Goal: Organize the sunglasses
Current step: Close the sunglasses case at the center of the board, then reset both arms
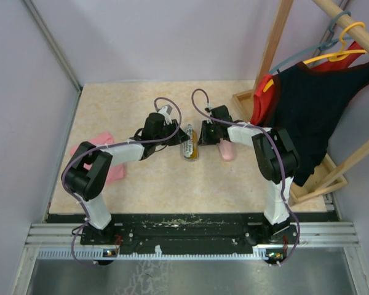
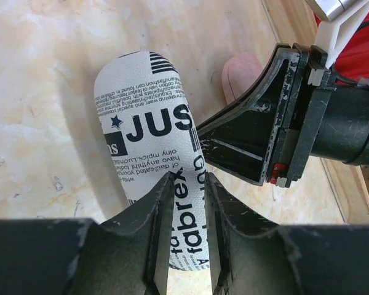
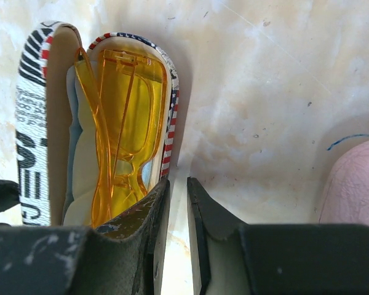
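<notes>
The orange sunglasses (image 3: 126,104) lie folded in the open black-and-white printed case (image 2: 144,117), which sits mid-table (image 1: 189,149). My left gripper (image 2: 187,184) is opening at the case's raised lid (image 3: 34,123), letting it go. My right gripper (image 3: 177,184) is low at the case's right rim. Its jaws stand a narrow gap apart with only bare table between them, and its left finger (image 3: 141,215) lies against the striped rim. The black-framed sunglasses are out of view.
A pink oblong case (image 1: 226,149) lies just right of the printed case, close to the right gripper. A pink flat item (image 1: 104,161) lies at the left by the left arm. A wooden rack with hanging clothes (image 1: 307,117) stands on the right.
</notes>
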Robot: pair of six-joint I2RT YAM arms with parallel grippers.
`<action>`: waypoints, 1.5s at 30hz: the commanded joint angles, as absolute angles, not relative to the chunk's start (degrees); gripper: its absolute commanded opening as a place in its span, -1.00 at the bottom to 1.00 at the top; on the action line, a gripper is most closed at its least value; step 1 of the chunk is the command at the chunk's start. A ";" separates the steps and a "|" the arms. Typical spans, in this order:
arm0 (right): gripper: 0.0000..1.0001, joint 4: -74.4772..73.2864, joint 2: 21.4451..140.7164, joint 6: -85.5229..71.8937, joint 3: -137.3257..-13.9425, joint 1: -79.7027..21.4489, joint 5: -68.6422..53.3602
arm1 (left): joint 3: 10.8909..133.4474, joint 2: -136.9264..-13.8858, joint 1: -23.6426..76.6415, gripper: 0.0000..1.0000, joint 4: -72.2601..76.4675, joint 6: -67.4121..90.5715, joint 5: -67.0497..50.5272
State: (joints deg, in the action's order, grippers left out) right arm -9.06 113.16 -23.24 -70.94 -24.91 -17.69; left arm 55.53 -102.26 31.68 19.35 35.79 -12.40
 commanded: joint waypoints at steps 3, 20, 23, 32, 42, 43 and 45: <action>-0.58 -6.48 114.35 -24.43 -70.82 -25.77 -21.09 | 56.08 -105.97 33.84 -0.33 16.37 34.74 -12.97; -0.57 -7.10 113.55 -24.18 -71.06 -25.75 -19.48 | 55.75 -107.71 33.90 -0.33 16.70 34.37 -12.96; -0.57 -7.64 111.81 -23.49 -70.80 -25.75 -16.63 | 55.55 -106.02 33.84 -0.32 16.51 34.00 -12.56; -0.31 -9.04 102.49 -19.73 -70.09 -25.75 -8.55 | 56.77 -94.91 33.75 -0.19 11.86 28.62 -4.24; 0.20 -7.31 83.75 -16.77 -63.33 -25.20 -2.33 | 53.77 -78.36 33.71 0.12 6.99 22.00 7.10; 0.26 -6.45 81.39 -17.32 -62.46 -24.62 -4.56 | 53.36 -76.11 33.67 0.17 6.96 21.36 7.94; 0.33 -5.23 76.15 -17.83 -61.73 -24.10 -5.80 | 52.79 -71.52 33.66 0.25 6.86 19.56 9.05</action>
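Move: Nearly straight under the left fingertips is the half-shut sunglasses case, its middle about 2 cm to their right, 2 cm back and 5 cm lower; the pink case is roughly 19 cm to their right and 4 cm back. From the right hand, level with it, the sunglasses case's middle is some 5 cm left and 1 cm back, the yellow sunglasses inside 3 cm left and 1 cm back, and the pink case 12 cm right and 2 cm back. Pushing the raised lid rightward about 1 cm, the left fingertips then press it quickly down some 2.5 cm and pause there, while the right fingers stay braced against the case's right side. Both hands then come free and rise fast, roughly 15 cm, spreading outward from the case, fingertips tilting up and fingers opening. ##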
